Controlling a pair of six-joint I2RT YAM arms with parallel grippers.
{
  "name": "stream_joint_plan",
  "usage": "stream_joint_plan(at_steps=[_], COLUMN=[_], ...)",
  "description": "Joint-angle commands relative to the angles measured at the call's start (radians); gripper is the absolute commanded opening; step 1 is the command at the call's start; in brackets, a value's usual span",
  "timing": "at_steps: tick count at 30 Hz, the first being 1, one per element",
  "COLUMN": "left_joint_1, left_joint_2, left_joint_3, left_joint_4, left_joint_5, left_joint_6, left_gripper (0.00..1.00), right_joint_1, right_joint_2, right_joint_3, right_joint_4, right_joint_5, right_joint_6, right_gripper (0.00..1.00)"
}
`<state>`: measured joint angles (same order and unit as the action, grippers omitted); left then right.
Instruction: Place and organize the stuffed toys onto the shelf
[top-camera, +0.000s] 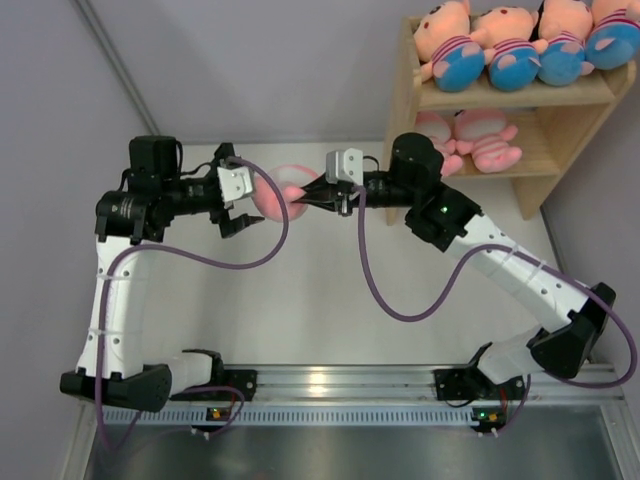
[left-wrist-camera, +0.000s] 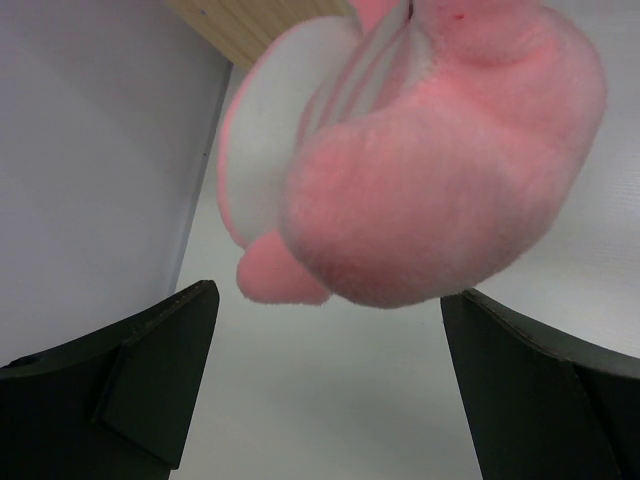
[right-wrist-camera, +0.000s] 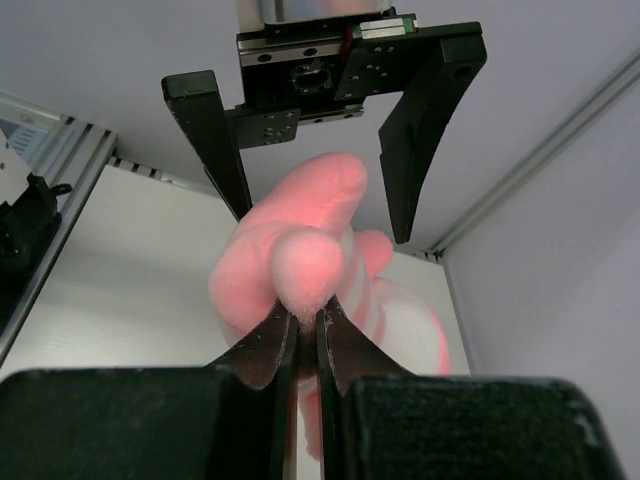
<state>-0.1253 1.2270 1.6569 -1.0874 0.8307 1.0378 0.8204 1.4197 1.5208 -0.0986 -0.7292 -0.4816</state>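
Note:
A pink and white stuffed toy (top-camera: 278, 190) with a striped body hangs above the table between the two arms. My right gripper (top-camera: 300, 197) is shut on a small pink limb of it (right-wrist-camera: 305, 265), the fingertips (right-wrist-camera: 330, 335) pinched tight. My left gripper (top-camera: 250, 190) faces it from the left, open wide. Its fingers (right-wrist-camera: 215, 150) stand on either side of the toy's far end without touching. In the left wrist view the toy (left-wrist-camera: 430, 180) fills the upper half above the spread fingers (left-wrist-camera: 150, 370). The shelf (top-camera: 560, 95) stands at the back right.
Several peach-faced toys with blue bottoms (top-camera: 520, 45) sit in a row on the shelf's top tier. Two pink ones (top-camera: 470, 135) lie on the lower tier. A grey wall with a metal rail (top-camera: 110, 60) runs behind and to the left.

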Motion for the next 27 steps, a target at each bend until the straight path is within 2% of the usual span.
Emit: stream_joint_plan(at_steps=[1,11,14,15,16,17,20,21,22,23,24,26,27], left_joint_1=[-0.005,-0.005,-0.005,-0.005,-0.005,-0.005,-0.005,-0.005,-0.005,-0.005,-0.005,-0.005,-0.005], left_joint_2=[-0.009,-0.014,-0.001,0.000,-0.003,-0.004,-0.024,-0.027,-0.032,-0.041,-0.049,-0.063,-0.064], left_joint_3=[0.060,0.099,0.148,0.155,0.159,0.156,0.127,0.118,0.109,0.080,0.061,-0.010,-0.035], left_joint_4=[0.003,0.003,0.003,0.001,0.001,0.001,0.003,0.001,0.003,0.001,0.003,0.003,0.003], left_joint_5=[0.151,0.197,0.238,0.245,0.249,0.248,0.240,0.226,0.202,0.164,0.072,-0.039,-0.085], left_joint_6=[0.053,0.091,0.071,0.065,0.062,0.053,0.042,0.044,0.053,0.092,0.125,0.264,0.307], left_gripper=[0.98,0.98,0.58,0.34,0.20,0.00,0.00,0.00,0.00,0.00,0.00,0.00,0.00], right_joint_1=[0.013,0.045,0.046,0.046,0.046,0.046,0.045,0.042,0.037,0.020,0.008,-0.023,-0.021], right_joint_2=[-0.059,-0.070,-0.059,-0.054,-0.056,-0.059,-0.065,-0.070,-0.074,-0.077,-0.093,-0.111,-0.125], right_joint_3=[0.036,0.013,0.009,0.007,-0.004,-0.013,-0.059,-0.062,-0.056,-0.047,-0.021,0.007,0.031], right_joint_4=[0.149,0.318,0.356,0.347,0.326,0.321,0.312,0.289,0.207,0.156,0.104,-0.087,-0.142], right_joint_5=[-0.101,-0.153,-0.176,-0.167,-0.162,-0.162,-0.151,-0.132,-0.119,-0.105,-0.066,0.014,0.118], right_joint_6=[0.057,0.130,0.164,0.166,0.164,0.166,0.184,0.184,0.184,0.181,0.172,0.096,0.057], right_gripper=[0.00,0.00,0.00,0.00,0.00,0.00,0.00,0.04,0.17,0.35,0.67,0.86,0.91])
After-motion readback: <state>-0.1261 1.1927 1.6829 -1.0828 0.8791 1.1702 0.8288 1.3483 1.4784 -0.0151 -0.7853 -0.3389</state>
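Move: The pink toy hangs in the right gripper's closed fingers, its middle about 4 cm to the left of that hand, some 2 cm farther out and a touch lower. From the open left hand the toy's middle is roughly 5 cm to the right, about 1 cm farther out and nearly level. The right gripper's fingertips lie beyond it, some 8 cm to the right of the left hand and level fore and aft. The left fingers pinch one of the toy's arms and keep hold, after that hand has risen about 5 cm and eased slightly back; it then sinks partway down. The right hand, still gripping the toy, rises about 6 cm while drawing 5 cm back with a slight roll, then sinks, comes forward a little and opens wide to let go. ##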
